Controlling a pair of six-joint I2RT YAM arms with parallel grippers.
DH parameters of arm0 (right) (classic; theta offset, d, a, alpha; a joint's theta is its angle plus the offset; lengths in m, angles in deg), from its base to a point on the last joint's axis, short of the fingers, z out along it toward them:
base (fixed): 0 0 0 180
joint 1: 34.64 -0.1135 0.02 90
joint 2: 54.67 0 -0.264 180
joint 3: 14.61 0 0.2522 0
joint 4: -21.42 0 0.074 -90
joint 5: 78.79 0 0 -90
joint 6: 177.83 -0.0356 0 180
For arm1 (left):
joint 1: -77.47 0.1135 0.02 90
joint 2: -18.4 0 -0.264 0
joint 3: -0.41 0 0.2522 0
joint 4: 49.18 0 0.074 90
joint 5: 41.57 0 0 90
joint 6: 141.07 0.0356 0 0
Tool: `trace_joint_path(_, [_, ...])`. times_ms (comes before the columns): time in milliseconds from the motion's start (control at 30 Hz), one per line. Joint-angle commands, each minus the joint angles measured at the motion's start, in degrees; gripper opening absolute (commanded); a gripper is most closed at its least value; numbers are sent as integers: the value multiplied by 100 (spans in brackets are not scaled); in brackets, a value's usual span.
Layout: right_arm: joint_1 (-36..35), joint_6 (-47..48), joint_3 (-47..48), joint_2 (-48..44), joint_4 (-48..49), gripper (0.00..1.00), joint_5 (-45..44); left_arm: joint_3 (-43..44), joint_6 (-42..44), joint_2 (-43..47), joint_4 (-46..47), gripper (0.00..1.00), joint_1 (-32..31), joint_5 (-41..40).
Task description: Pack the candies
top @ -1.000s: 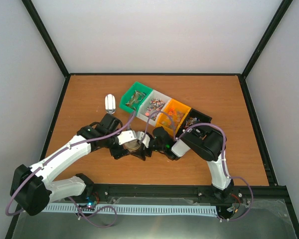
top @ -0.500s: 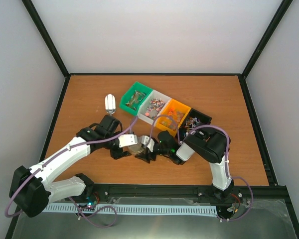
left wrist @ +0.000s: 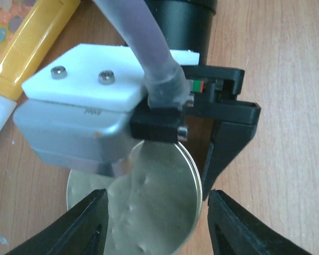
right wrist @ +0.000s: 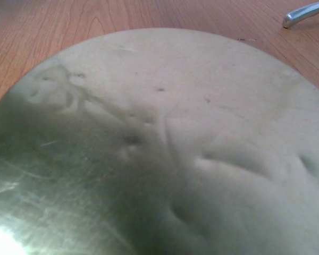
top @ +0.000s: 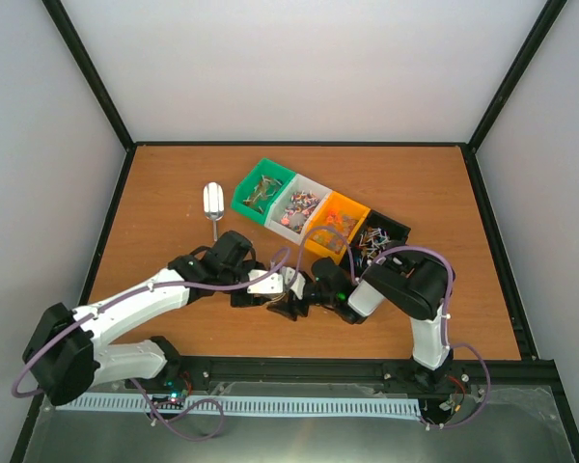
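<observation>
The candies lie in four bins in a slanted row: green [top: 262, 189], white [top: 298, 206], orange [top: 334, 223] and black [top: 379, 234]. In front of them my two grippers meet over a round, dented metal tin [left wrist: 159, 196]. My left gripper [top: 261, 286] straddles the tin, its fingers [left wrist: 90, 226] standing apart with a thin gap to the rim. My right gripper [top: 292, 295] hangs over the tin from the other side, one black finger [left wrist: 228, 135] along the rim and the other hidden. The tin [right wrist: 165, 149] fills the right wrist view.
A metal scoop [top: 213, 200] lies on the wooden table [top: 164, 193] left of the green bin; its handle [right wrist: 305, 11] shows at the right wrist view's top edge. The orange bin's wall [left wrist: 34, 40] is close behind the grippers. Black frame rails border the table.
Both grippers have shifted to the right, staying over the tin. The left fingers have come closer together around it. The left arm has stretched further across.
</observation>
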Motion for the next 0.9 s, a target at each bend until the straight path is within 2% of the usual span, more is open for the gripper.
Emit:
trace_joint_path(0, [-39,43,-164,-74,-123,73,-105,-53,203,-178,582,52,-148,-30])
trace_joint_path(200, [-36,48,-209,-71,-124,72,-140,-133,308,-339,624,45,-168,47])
trace_joint_path(467, [-35,27,-205,-54,-113,69,-127,-295,475,-441,524,48,-168,14])
trace_joint_path(633, [-36,83,-248,-83,-102,65,-43,-438,411,-499,528,33,-168,-431])
trace_joint_path(867, [-41,183,-385,-104,-102,60,80,-663,677,-358,485,27,-148,-876])
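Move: The lid on the jar is almost under the left fingers, its middle about 2 cm to their right, 1 cm farther out and 3 cm below. The orange compartment is roughly 21 cm ahead and 19 cm right of the left hand, the white one some 26 cm ahead and 9 cm right, both about 9 cm below it. The right fingers are already around the jar; the lid's middle is about 4 cm above them and 1 cm left. Down by about 2.5 cm, after a slight shift to its right, the left hand sinks to the lid's rim on the side nearest the robot. Its half-open fingers narrow to about half their starting gap, one ending over the lid's top and the other just outside the rim, seeming to nip the edge. The right hand stays put and keeps its hold on the jar. ##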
